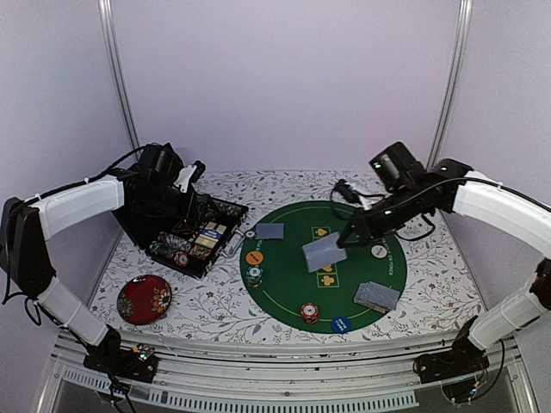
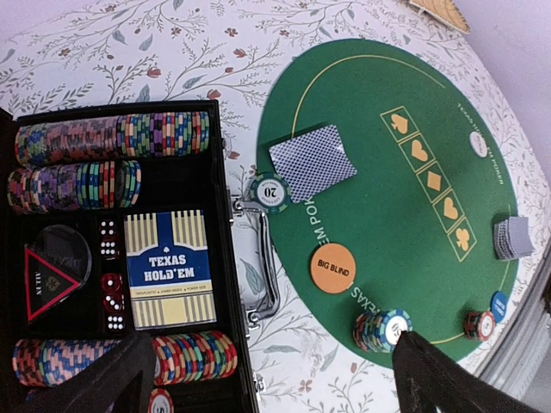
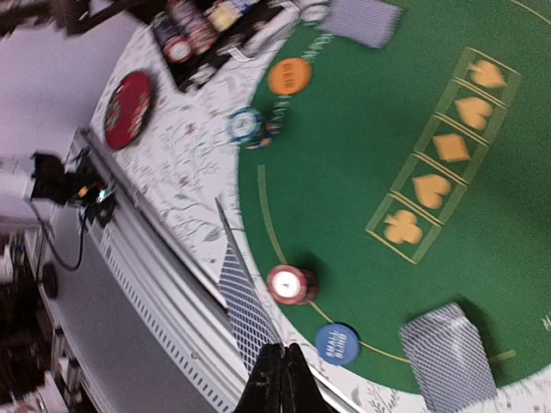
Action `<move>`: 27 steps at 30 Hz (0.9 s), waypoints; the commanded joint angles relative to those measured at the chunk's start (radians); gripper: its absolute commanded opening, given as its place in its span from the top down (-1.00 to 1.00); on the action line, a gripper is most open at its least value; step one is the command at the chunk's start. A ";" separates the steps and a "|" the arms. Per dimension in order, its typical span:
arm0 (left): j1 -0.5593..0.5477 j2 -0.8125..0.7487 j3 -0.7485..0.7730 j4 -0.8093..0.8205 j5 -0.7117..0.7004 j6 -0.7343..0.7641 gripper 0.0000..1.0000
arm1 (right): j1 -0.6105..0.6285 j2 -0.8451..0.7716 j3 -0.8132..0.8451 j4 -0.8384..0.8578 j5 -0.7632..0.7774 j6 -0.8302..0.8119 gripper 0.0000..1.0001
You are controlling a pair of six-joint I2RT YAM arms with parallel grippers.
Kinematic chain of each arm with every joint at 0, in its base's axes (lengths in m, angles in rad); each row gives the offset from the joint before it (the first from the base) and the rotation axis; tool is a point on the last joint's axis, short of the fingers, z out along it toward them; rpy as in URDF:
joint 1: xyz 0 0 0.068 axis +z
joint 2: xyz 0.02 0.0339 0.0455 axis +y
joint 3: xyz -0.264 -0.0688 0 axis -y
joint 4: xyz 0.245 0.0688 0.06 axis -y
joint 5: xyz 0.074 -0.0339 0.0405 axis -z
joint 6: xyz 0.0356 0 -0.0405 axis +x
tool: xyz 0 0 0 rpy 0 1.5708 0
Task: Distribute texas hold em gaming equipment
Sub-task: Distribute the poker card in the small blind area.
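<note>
My right gripper (image 3: 282, 368) is shut on one grey-blue backed playing card (image 3: 245, 305) and holds it tilted above the middle of the green mat (image 1: 284, 297). That held card (image 1: 323, 252) hangs over the row of suit marks. On the mat lie a single card (image 1: 269, 231), a card deck (image 1: 377, 296), an orange disc (image 1: 254, 257), a white disc (image 1: 379, 251), a blue disc (image 1: 341, 324), a green chip stack (image 1: 254, 275) and a red chip stack (image 1: 310, 312). My left gripper (image 2: 271, 387) is open and empty, above the right edge of the black case (image 2: 219, 258).
The open case holds rows of chips (image 2: 112, 138), dice and a Texas Hold'em card box (image 2: 165, 268). A dark red floral dish (image 1: 144, 298) lies at the front left. A tan woven piece (image 2: 439, 13) sits past the mat. The table's metal front rail (image 3: 172, 284) runs close to the mat.
</note>
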 commanded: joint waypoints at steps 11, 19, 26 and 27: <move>-0.001 -0.011 0.016 -0.009 -0.006 0.027 -0.97 | 0.293 0.499 0.357 -0.033 -0.107 -0.678 0.96; -0.001 -0.004 0.019 -0.016 -0.014 0.032 -0.97 | 0.319 0.729 0.500 -0.158 -0.060 -0.833 0.96; -0.001 0.000 0.019 -0.019 -0.014 0.032 -0.97 | 0.329 0.833 0.534 -0.172 0.055 -0.861 0.96; -0.001 0.000 0.019 -0.018 -0.014 0.032 -0.97 | 0.329 0.850 0.540 -0.176 0.074 -0.863 0.96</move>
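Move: Back some 5 cm and 15 cm to the right hand's left, about 20 cm below it, lies the bare rim of the mat where its card is headed. The red chip stack stands roughly 8 cm back and 8 cm left of this hand; the small blind button is 12 cm back, level sideways; the blue chip stack is 4 cm ahead and 23 cm left. From the left hand that spot is about 20 cm back, 19 cm right and 16 cm down. Sweeping fast to the left and a little back while sinking, the right hand carries the card it still pinches past the red chip stack, turning nearly 60 degrees counter-clockwise; then it slows sideways and drops almost straight down towards the mat's near rim. In all about 15 cm left and as much down, fingers shut throughout. ##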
